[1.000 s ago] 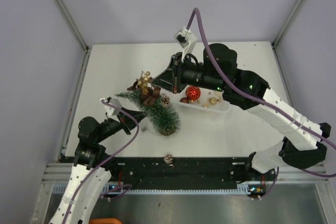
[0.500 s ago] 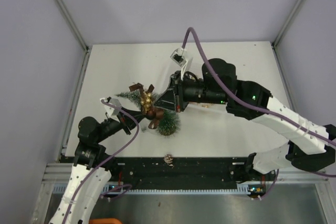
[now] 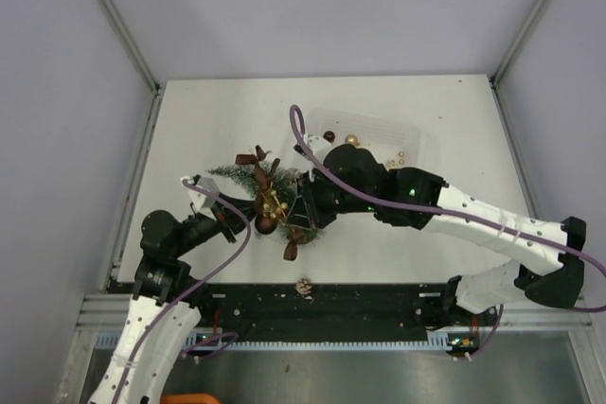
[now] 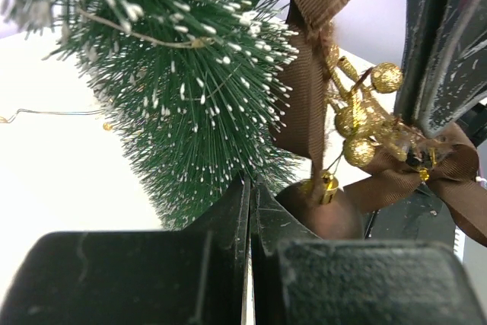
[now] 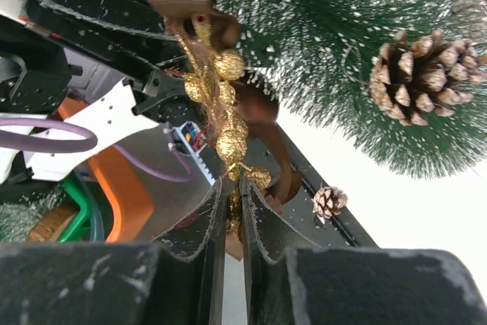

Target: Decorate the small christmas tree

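The small christmas tree (image 3: 248,180) is up above the table with its tip to the left; its frosted bristles fill the left wrist view (image 4: 175,89) and show in the right wrist view (image 5: 335,13). My right gripper (image 3: 301,207) (image 5: 234,184) is shut on a gold-berry ornament (image 3: 270,201) (image 5: 224,112) with brown ribbon bows, held against the tree's wide end. My left gripper (image 3: 225,218) (image 4: 249,180) is shut, its tips in the bristles; whether they pinch anything is hidden. A brown bauble (image 4: 319,215) hangs beside those tips. A pinecone (image 5: 418,74) sits on the tree.
A white tray (image 3: 417,144) at the back right holds a brown bauble (image 3: 329,135), a gold bauble (image 3: 351,140) and small gold balls. A loose pinecone (image 3: 304,285) (image 5: 329,202) lies on the black front rail. The right arm stretches across the table's middle.
My right arm has swung from over the tray down toward the front, carrying the gold-berry ornament onto the tree's wide end. The tray's back part is now uncovered. The left arm has not moved.
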Controlling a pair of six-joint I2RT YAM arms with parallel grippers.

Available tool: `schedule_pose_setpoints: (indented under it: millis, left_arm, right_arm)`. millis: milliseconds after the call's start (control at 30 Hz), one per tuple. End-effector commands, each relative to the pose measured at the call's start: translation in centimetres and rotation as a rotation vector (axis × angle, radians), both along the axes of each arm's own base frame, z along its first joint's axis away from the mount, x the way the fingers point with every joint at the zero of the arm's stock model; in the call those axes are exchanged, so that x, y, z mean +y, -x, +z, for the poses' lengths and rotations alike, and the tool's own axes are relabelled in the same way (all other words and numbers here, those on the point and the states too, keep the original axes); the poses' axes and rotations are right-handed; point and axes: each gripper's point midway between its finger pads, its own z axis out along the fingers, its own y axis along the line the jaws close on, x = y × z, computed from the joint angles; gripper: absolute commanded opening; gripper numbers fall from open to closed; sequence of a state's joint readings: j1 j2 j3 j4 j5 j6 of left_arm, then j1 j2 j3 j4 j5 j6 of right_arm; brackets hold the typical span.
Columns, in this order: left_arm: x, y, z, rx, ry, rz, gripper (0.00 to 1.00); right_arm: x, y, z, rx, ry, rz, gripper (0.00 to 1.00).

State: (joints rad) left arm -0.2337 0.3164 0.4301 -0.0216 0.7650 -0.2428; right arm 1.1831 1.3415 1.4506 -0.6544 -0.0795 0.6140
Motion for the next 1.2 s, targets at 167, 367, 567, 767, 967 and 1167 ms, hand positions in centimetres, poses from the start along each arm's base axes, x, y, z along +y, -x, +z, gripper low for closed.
schedule_pose_setpoints:
  millis: [167,367,567,767,967,1167]
  left_arm:
    - [-0.1,0.9,3.4,-0.113,0.036,-0.02,0.0]
    - [-0.3,1.1,4.1,-0.127,0.034,-0.041,0.0]
    - [-0.3,0.7,4.4,-0.127,0.028,-0.037,0.0]
    - [-0.4,0.0,5.0,-0.134,0.025,-0.03,0.0]
    - [-0.3,-0.2,5.1,-0.141,0.02,-0.019,0.0]
    - [-0.3,-0.2,4.8,-0.135,0.009,-0.018,0.0]
  right_arm:
    - [-0.8,-1.9,2.2,-0.07,-0.111,-0.148,0.25]
    - [0.0,-1.8,0.8,-0.028,-0.15,-0.154,0.43]
    - [-0.7,-1.8,3.9,-0.082,-0.206,-0.146,0.43]
    - [-2.7,-0.8,9.4,-0.156,-0.245,-0.097,0.43]
    - [-3.8,-1.0,11.6,-0.201,-0.247,-0.107,0.43]
    - [-9.3,-7.8,8.8,-0.247,-0.097,-0.435,0.46]
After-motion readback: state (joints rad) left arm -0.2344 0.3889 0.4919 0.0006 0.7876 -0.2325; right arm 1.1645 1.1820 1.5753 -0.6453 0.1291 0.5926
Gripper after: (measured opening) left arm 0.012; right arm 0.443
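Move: The right hand holds the gold-berry sprig with its brown ribbons against the tree. The tree's middle lies about 4 cm ahead of that hand, 2 cm to its left and 5 cm below. The pine cone on the tree is some 7 cm ahead, 2 cm right and 4 cm lower; the brown bauble, 4 cm left, 1 cm ahead and 4 cm lower. For the left hand, shut on the tree, its middle is about 3 cm right, 1 cm ahead and 2 cm below. The right fingers let go of the sprig against the tree, opening to nearly half while that hand eases about 2 cm forward and 2 cm down. Then it draws away upward, some 13 cm from its lowest point, veering to its right late on as the fingertips tilt up. The left hand keeps its grip on the tree and rises just 1 to 2 cm. ##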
